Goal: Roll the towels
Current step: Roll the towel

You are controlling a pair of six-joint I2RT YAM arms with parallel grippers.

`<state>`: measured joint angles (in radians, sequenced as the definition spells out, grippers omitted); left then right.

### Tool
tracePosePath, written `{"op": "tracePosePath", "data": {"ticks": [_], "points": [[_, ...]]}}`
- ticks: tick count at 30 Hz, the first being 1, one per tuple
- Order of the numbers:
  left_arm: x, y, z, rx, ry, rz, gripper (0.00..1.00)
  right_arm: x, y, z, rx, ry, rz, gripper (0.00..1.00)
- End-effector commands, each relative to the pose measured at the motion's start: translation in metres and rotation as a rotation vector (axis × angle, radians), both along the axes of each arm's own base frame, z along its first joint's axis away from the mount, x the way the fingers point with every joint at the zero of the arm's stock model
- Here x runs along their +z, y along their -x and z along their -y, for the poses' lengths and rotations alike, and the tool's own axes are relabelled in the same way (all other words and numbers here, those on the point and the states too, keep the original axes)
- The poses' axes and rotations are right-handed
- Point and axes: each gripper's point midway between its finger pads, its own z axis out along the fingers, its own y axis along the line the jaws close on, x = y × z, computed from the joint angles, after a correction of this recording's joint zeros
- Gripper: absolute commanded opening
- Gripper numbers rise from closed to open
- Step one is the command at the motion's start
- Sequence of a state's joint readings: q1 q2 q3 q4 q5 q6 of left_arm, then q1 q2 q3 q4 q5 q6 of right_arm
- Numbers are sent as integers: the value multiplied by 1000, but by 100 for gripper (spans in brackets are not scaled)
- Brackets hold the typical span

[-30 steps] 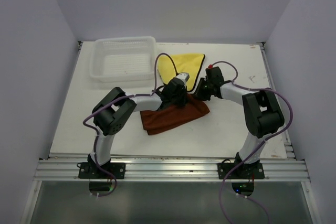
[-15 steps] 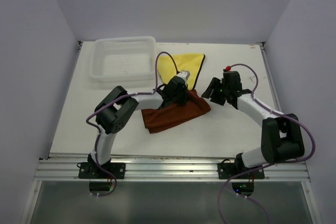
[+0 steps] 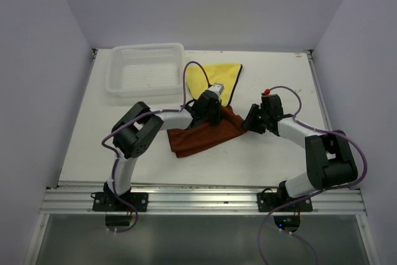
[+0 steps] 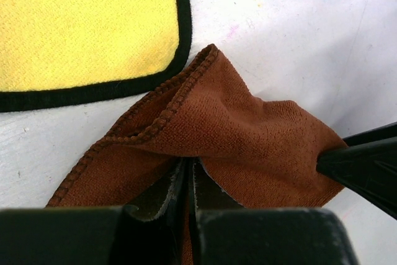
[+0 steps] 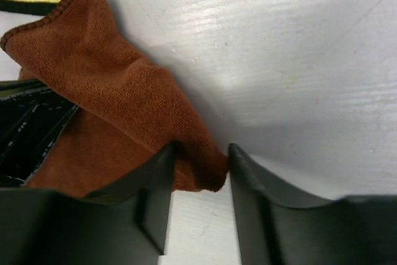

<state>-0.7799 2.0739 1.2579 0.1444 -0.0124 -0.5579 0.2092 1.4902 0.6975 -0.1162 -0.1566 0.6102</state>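
The rust-brown towel [image 3: 201,138] lies crumpled at the middle of the table, its right end bunched up. My left gripper [image 3: 208,120] is shut on a raised fold of it [image 4: 248,134], the jaws [image 4: 189,164] pressed together over the cloth. My right gripper [image 3: 247,125] is at the towel's right corner. In the right wrist view its fingers [image 5: 201,151] stand apart, open, with that corner [image 5: 198,166] hanging between them. The yellow towel [image 3: 217,77] with its dark hem lies flat behind, touching the brown one's far edge [image 4: 80,23].
A white mesh basket [image 3: 149,48] stands at the back left of the white table [image 3: 279,79]. Purple cables loop over both arms. Grey walls close in the left, right and back sides.
My right gripper let go, swung out to the right, then came back to the brown towel's right corner with its fingers apart. The left gripper kept its grip and place.
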Motion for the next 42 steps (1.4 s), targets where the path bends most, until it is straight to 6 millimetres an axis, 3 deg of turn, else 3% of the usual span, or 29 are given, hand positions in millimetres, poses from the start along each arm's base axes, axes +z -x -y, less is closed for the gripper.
{"op": "tracePosePath", "data": {"ticks": [1,3,4,8,11,14,15,20,26,35,42], "points": [[5,-4,-7,25,12,12,8,9,-13,-4,25,-7,99,35],[6,-3,-6,23,18,8,8,11,-14,-4,39,-4,111,26],[6,-2,-6,18,20,4,8,14,-13,-7,54,-6,120,17],[10,0,-6,20,29,-3,8,24,-11,-9,110,81,194,0],[19,1,-6,25,42,-4,8,35,-3,-16,166,187,269,0],[30,5,-3,3,69,-10,8,45,1,-14,172,313,343,0],[33,5,-3,1,74,-13,8,50,-1,-4,135,387,367,0],[45,6,-1,-5,110,-22,8,60,5,-10,199,521,423,0],[44,10,1,-11,140,-45,8,65,8,-31,292,616,479,0],[36,18,-4,-8,142,-69,8,50,20,-65,453,680,493,0],[24,26,-9,-7,146,-99,8,44,17,-87,484,619,515,0]]}}
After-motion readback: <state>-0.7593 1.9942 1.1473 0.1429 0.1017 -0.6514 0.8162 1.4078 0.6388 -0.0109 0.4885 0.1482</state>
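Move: The near right corner of the brown towel is right at the right hand, about 1 cm to its left and 1 cm below, between still-open fingers. The towel's far right corner stands some 10 cm ahead and 9 cm left, the yellow towel's middle some 21 cm ahead and 15 cm left. The left hand already pinches the brown towel's fold; the near right corner lies about 4 cm back and 12 cm to its right, roughly level. Leftward and back goes the right hand: it shuts its fingers on the brown towel's near corner, lifts about 5 cm, then comes down again some 7 cm left of its start, twisting roughly 50 degrees counter-clockwise and keeping its pinch. The left hand keeps hold of the fold, lifts slightly, then draws back about 3 cm and settles low. ##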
